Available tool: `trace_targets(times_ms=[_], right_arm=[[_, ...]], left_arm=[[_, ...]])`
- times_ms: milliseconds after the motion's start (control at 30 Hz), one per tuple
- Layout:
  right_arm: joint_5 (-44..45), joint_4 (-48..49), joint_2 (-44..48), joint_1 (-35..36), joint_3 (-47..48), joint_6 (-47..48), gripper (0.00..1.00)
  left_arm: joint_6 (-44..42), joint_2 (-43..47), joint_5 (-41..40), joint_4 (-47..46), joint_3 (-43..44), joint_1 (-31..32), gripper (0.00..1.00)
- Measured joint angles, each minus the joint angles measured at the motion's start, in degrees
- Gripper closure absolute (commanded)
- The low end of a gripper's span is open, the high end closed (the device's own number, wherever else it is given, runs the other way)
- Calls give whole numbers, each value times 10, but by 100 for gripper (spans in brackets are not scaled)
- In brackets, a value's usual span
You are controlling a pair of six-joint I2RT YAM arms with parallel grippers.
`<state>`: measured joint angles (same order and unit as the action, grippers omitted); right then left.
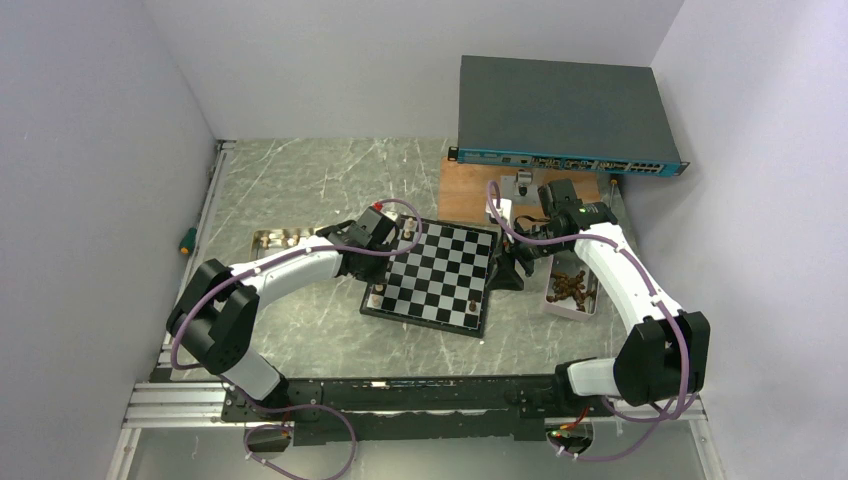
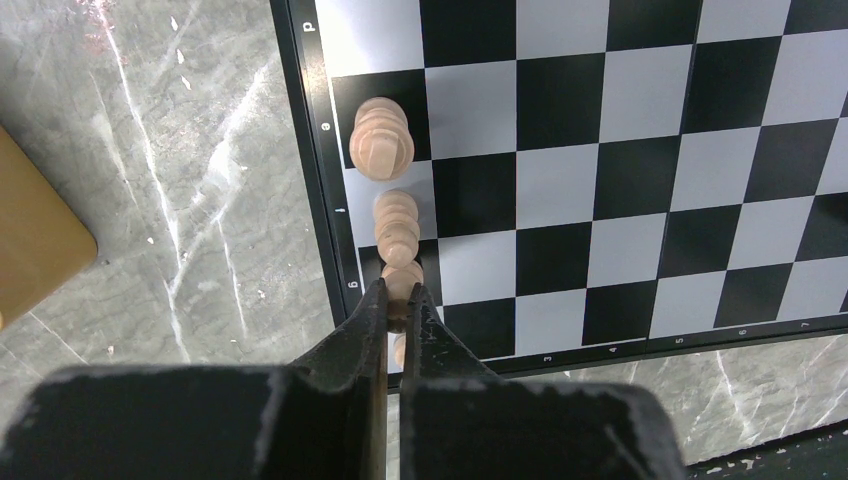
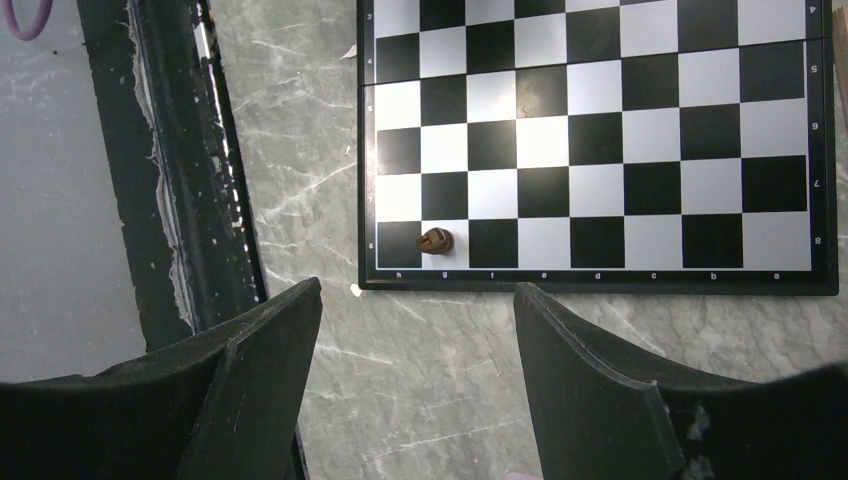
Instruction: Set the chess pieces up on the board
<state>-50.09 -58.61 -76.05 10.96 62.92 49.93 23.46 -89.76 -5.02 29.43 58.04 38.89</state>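
Note:
The black-and-white board [image 1: 445, 280] lies mid-table. My left gripper [image 2: 400, 290] hangs over the board's left edge column, shut and empty beside a light tan chess piece [image 2: 403, 276]. Two more light pieces [image 2: 381, 138] [image 2: 397, 222] stand in that same column just beyond it, and a sliver of another light piece [image 2: 399, 350] shows beside the fingers nearer me. My right gripper [image 3: 418, 290] stands open over bare table just off the board's [image 3: 600, 130] right edge, with nothing between its fingers. One dark brown piece [image 3: 435, 241] sits on the board's edge row in front of it.
A small tray [image 1: 548, 297] with dark pieces sits right of the board. A shiny tray [image 1: 275, 240] lies left of it. Behind the board are a brown wooden plank [image 1: 465, 190] and a dark network switch [image 1: 565, 115]. A screwdriver [image 1: 186, 240] lies at the left wall.

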Motion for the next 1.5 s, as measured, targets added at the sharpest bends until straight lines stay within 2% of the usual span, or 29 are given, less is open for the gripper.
trace_targets(times_ms=[567, 833, 933, 1067, 1233, 1400, 1500], right_arm=[[0, 0, 0, -1, 0, 0, 27], [0, 0, 0, -2, 0, 0, 27], [0, 0, 0, -2, 0, 0, 27], [0, 0, 0, -2, 0, 0, 27], [0, 0, 0, -2, 0, 0, 27], [-2, 0, 0, -2, 0, 0, 27], [-4, 0, 0, -3, 0, 0, 27]], left_arm=[[0, -2, -3, 11, 3, 2, 75], [0, -2, -5, 23, 17, 2, 63], [0, -2, -5, 32, 27, 2, 56], [-2, 3, -5, 42, 45, 2, 43], [-14, 50, -5, 48, 50, 2, 29], [-33, 114, -9, 46, 50, -10, 19], [-46, 145, -5, 42, 49, -47, 17]])
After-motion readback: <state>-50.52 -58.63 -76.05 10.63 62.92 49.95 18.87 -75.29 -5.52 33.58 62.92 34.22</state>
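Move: Between the left fingers, already standing on square g1 of the board, is a pale piece whose middle is about 2 cm below the hand point. From the hand, the f1 piece is some 3 cm ahead and 1 cm right, the e1 piece about 5 cm ahead and 1 cm right, and the h1 piece roughly 3 cm back and 1 cm left, all about as low. For the right hand, the g1 piece lies about 4 cm ahead, 21 cm left and 12 cm below. Letting go of the pale piece on g1, the left fingers spread slowly while the hand stays almost still at first. It then pulls up off the piece, gathering speed to about 10 cm higher, with a slight drift forward and left late on. The fingers keep opening until wide, and the hand tips up and outwards by some 15 degrees. ##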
